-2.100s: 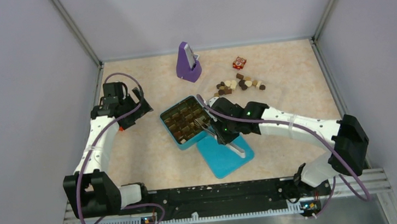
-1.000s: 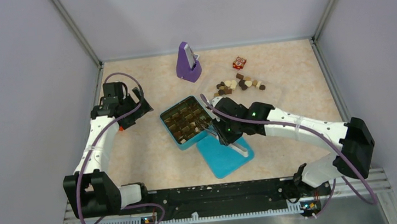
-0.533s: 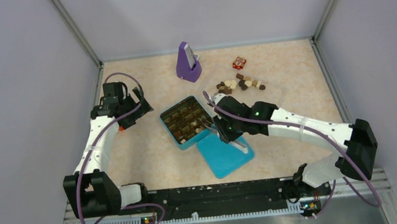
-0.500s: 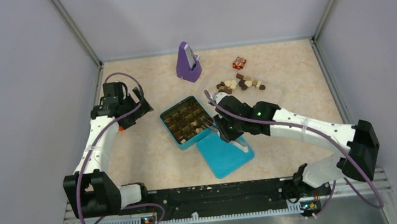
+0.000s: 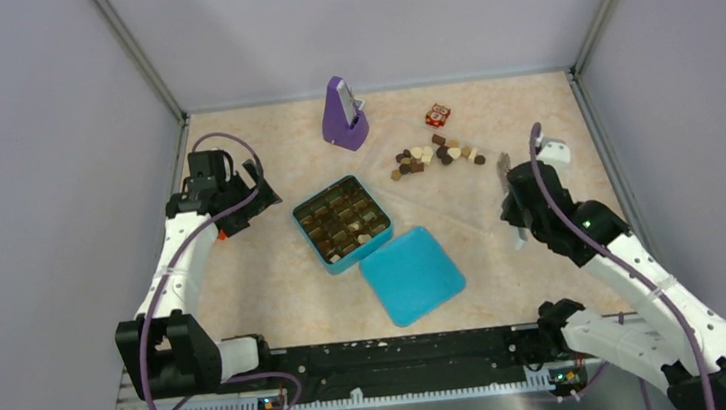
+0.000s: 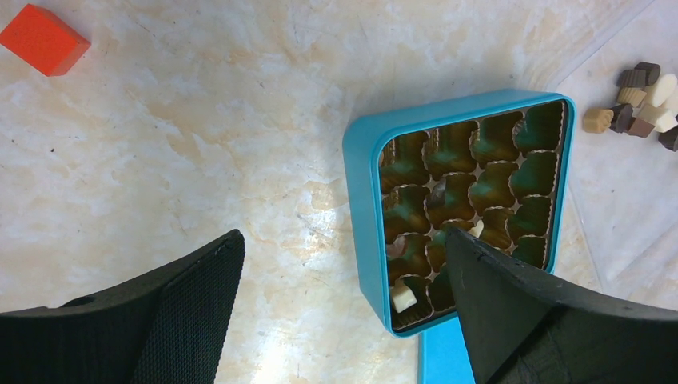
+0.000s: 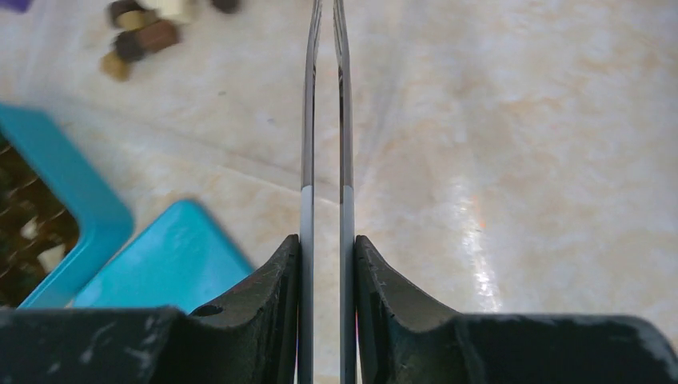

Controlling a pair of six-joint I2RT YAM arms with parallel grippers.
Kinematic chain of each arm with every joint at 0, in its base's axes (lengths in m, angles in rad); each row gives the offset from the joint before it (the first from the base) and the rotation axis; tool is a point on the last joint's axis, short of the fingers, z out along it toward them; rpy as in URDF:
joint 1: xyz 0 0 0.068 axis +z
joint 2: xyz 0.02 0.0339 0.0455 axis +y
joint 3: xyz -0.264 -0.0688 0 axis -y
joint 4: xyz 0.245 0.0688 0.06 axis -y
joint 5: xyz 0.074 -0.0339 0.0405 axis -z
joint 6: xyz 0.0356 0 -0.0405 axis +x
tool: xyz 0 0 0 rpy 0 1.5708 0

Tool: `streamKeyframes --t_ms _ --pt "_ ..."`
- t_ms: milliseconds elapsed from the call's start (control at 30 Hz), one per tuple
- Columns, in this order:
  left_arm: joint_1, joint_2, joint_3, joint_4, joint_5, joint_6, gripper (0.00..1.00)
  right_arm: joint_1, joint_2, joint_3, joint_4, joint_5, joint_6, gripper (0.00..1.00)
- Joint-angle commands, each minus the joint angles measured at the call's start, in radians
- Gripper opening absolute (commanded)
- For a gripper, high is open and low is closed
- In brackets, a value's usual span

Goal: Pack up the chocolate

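Observation:
The loose chocolate (image 5: 438, 155) lies in a small heap at the back right of the table and shows at the upper edges of both wrist views (image 6: 640, 112) (image 7: 144, 36). The open teal box (image 5: 341, 222) holds a few pieces in its paper cups, among them a cream-white piece (image 6: 404, 298). My right gripper (image 5: 515, 212) hangs over bare table right of the box, shut on metal tweezers (image 7: 324, 120) with nothing visible between the nearly closed blades. My left gripper (image 5: 262, 190) stands open left of the box, empty (image 6: 344, 236).
The teal lid (image 5: 412, 275) lies flat in front of the box. A purple wedge-shaped object (image 5: 342, 115) and a small red-and-white cube (image 5: 438, 114) stand near the back. A red block (image 6: 44, 38) lies at the left. A clear sheet (image 5: 458, 191) lies under the heap.
My right arm has swung away from the box to the right side of the table, taking the tweezers with it. The left arm has not moved.

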Motion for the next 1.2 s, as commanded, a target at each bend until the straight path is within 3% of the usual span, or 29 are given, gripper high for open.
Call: streamKeyframes --t_ms 0,100,233,367,467,567,767,900,967,1067,1167 --pt "0.004 -0.012 0.017 0.027 0.009 0.007 0.99 -0.168 -0.064 -0.106 -0.030 0.093 0.084 0.10" --pt "0.005 -0.013 0.016 0.028 0.019 0.008 0.99 -0.246 -0.094 -0.193 -0.012 0.122 0.152 0.09" --pt "0.004 -0.020 0.020 0.018 -0.005 0.011 0.99 -0.252 -0.095 -0.259 0.019 0.189 0.219 0.09" --pt "0.004 -0.025 0.015 0.020 -0.003 0.010 0.99 -0.254 -0.068 -0.338 0.091 0.193 0.251 0.18" --pt "0.004 -0.023 0.014 0.019 -0.012 0.011 0.99 -0.268 -0.036 -0.381 0.120 0.178 0.286 0.34" --pt "0.005 -0.028 0.018 0.015 -0.025 0.016 0.99 -0.280 -0.027 -0.388 0.120 0.170 0.300 0.59" --pt "0.003 -0.031 0.016 0.024 0.025 0.036 0.99 -0.280 -0.064 -0.318 0.153 0.117 0.169 0.78" --pt "-0.009 -0.064 0.011 0.039 0.105 0.063 0.99 -0.279 -0.058 -0.245 0.197 0.006 0.056 0.80" --pt "-0.034 -0.093 -0.007 0.051 0.155 0.073 0.99 -0.277 -0.052 -0.233 0.252 -0.139 0.015 0.82" --pt "-0.129 -0.148 -0.050 0.040 0.177 0.063 0.99 -0.224 -0.017 -0.224 0.325 -0.273 -0.001 0.83" --pt "-0.290 -0.211 -0.119 0.012 0.174 0.038 0.99 -0.105 0.041 -0.215 0.367 -0.293 0.007 0.83"
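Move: The tongs, still in the right gripper, go to a bare patch of table about 10 cm to that hand's right, 3 cm back and 14 cm below. From that hand the blue lid lies some 19 cm left and 6 cm back, and the loose chocolates 16 cm ahead and 11 cm left. The teal chocolate box is roughly 16 cm to the left hand's right, 3 cm back and 7 cm below; the lid is 29 cm right and 14 cm back. The tongs are carried right about 10 cm and down some 13 cm by the right hand, turning clockwise about 30 degrees, and laid on the table. The fingers open wide and let go; the empty hand then lifts, swinging back left about 8 cm and forward 5 cm. Late on, the wide-open left hand starts right and slightly up and back, towards the box. ##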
